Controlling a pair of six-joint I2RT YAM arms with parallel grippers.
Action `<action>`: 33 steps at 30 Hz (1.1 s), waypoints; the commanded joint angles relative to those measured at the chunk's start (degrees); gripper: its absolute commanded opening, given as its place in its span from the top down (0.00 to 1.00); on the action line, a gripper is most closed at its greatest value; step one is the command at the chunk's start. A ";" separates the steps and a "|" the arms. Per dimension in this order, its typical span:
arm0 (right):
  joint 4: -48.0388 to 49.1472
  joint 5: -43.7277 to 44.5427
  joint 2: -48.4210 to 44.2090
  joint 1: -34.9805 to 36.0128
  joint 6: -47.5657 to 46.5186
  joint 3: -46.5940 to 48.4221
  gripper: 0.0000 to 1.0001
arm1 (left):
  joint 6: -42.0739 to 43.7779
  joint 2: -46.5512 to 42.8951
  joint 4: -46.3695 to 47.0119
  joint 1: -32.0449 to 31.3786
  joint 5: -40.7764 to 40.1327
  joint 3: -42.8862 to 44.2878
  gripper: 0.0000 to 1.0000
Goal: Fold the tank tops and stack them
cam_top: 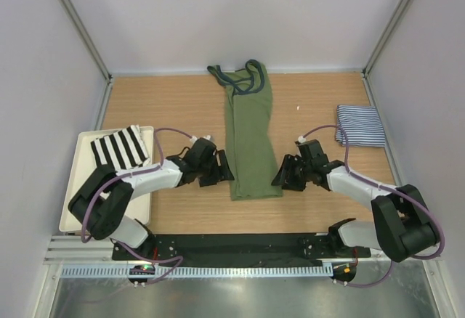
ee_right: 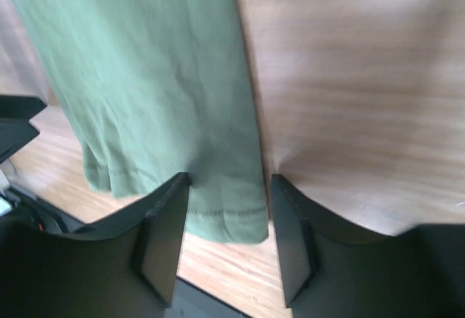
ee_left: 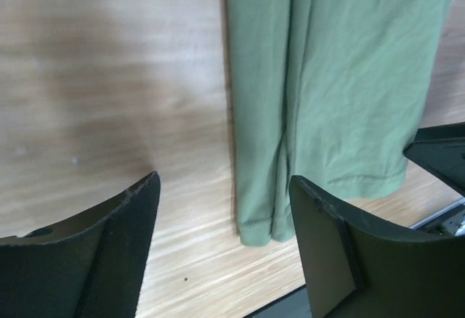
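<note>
The olive green tank top (cam_top: pixel 249 136) lies folded into a long narrow strip down the middle of the table, its navy-trimmed straps at the far end. My left gripper (cam_top: pixel 227 167) is open at the hem's left corner. In the left wrist view the gripper (ee_left: pixel 225 180) has its jaws wide apart just above the table, with the green tank top (ee_left: pixel 341 78) ahead. My right gripper (cam_top: pixel 280 173) is open at the hem's right corner. In the right wrist view its jaws (ee_right: pixel 229 178) straddle that corner of the green cloth (ee_right: pixel 145 64). The navy-and-white striped tank top (cam_top: pixel 360 124) lies folded at the right.
A white tray (cam_top: pixel 73 209) at the left holds a folded cloth with broad black-and-white stripes (cam_top: pixel 118 147). White walls enclose the table on three sides. The black mounting rail (cam_top: pixel 232 249) runs along the near edge.
</note>
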 commanded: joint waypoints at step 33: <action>-8.84 -2.19 -13.64 5.59 3.88 -6.91 0.89 | -19.55 -8.03 12.96 -14.94 -4.18 -21.01 1.00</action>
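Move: The left corner of the green tank top's hem lies about 6 cm back and 2 cm right of my left hand, 2 cm below. The right hem corner is some 4 cm straight back of my right hand, 1 cm lower. From my right hand the folded striped tank top lies roughly 16 cm ahead and 24 cm right; from my left, the striped cloth in the tray is 7 cm ahead and 30 cm left. I draw both hands back along the long edges of the green tank top to its hem, the left about 9 cm, easing right and a little down and rolling its left side down some 10 degrees, the right about 6 cm. My right fingers close on their corner early and keep tugging back; my left fingers narrow gradually and pinch shut on theirs only at the end. ##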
